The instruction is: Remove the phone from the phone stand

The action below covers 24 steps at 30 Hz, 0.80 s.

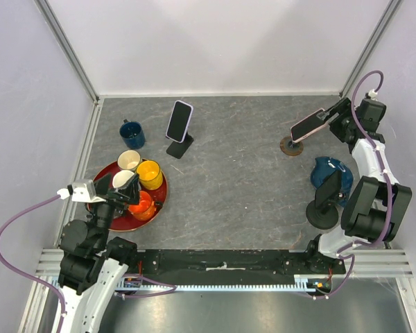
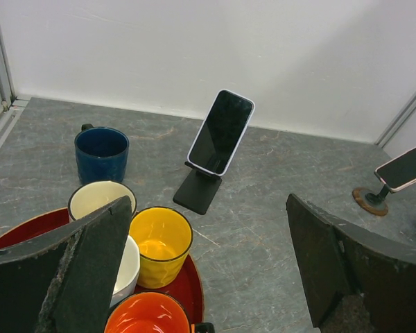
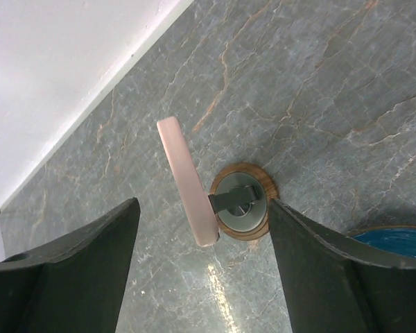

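Observation:
A pink phone (image 1: 309,125) leans on a phone stand with a round wooden base (image 1: 289,146) at the back right. From the right wrist view I see the phone (image 3: 187,182) edge-on above the stand's base (image 3: 244,202). My right gripper (image 3: 202,208) is open, and its fingers straddle the phone's upper end without touching it. A second, dark-screened phone (image 1: 179,121) rests on a black stand (image 1: 179,147) at the back centre. My left gripper (image 2: 208,205) hovers open and empty over the cups, far from both phones.
A red tray (image 1: 102,175) at the front left holds white, yellow (image 1: 150,173) and orange cups. A blue mug (image 1: 132,133) stands behind it. At the right there is a blue pot (image 1: 331,172) and a black round-based stand (image 1: 322,212). The enclosure walls are close.

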### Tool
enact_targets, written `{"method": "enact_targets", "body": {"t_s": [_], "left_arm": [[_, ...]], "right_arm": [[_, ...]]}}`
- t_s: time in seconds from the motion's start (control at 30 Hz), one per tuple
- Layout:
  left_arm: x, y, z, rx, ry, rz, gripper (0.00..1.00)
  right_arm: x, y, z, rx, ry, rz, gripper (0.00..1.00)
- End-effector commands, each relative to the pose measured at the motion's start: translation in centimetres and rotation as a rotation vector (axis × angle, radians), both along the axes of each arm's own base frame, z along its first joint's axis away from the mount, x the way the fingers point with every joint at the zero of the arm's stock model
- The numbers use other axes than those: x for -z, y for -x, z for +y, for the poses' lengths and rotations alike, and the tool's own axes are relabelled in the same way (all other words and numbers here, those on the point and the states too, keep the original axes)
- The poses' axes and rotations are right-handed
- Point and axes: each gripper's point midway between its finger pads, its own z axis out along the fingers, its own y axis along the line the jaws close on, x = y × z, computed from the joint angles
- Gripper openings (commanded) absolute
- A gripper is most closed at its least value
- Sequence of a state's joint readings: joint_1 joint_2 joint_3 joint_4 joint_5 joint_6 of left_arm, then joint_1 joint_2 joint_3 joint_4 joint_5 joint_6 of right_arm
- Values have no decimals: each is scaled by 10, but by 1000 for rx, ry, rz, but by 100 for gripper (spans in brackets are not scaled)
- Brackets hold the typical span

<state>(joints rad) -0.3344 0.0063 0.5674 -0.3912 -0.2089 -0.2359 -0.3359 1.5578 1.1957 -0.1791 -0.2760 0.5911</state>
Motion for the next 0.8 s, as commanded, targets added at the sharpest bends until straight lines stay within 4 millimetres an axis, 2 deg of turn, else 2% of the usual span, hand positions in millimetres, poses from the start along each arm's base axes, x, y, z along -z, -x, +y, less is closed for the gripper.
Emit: {"method": "enact_targets", "body": {"t_s": [0.0,0.33,0.5,0.73,0.77], "left_arm": [[-28,23,9,-8,19,-132,100],[-28,23,8,0,14,-133,100],[-28,23,8,3,12,-135,100],[-28,23,6,12,10,-134,100],[-28,23,6,9,10,-134,100]], "right_arm": [[-8,-10,9,-75,4,-89,79],[16,-13,15,-121,-9,-73,68],[16,-17,15,-135,4,-98,62],[10,-16,20,-172,16,-134,44],[7,-16,21,-177,16,-143,37]]}}
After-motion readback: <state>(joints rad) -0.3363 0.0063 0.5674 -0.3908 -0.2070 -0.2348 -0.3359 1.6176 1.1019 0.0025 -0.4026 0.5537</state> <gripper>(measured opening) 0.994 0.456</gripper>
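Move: Within easy reach of the right hand is the phone, its middle some 5 cm left, 1 cm farther out and 6 cm below, with its raised end tilted up towards the fingers. The phone stand's round foot is about 6 cm left, 1 cm ahead and 16 cm below this hand; a blue dish sits roughly 10 cm back, 7 cm right and 14 cm below. From the left hand the phone is about 25 cm ahead, 50 cm right and 16 cm below. Sinking about 3 cm onto the phone's raised end, the right hand also eases some 1.5 cm left and 1 cm forward, turning slightly counter-clockwise. Its fingers close from nearly wide open to about half, one coming over the screen side and the other behind the phone; a firm pinch can't yet be seen. ##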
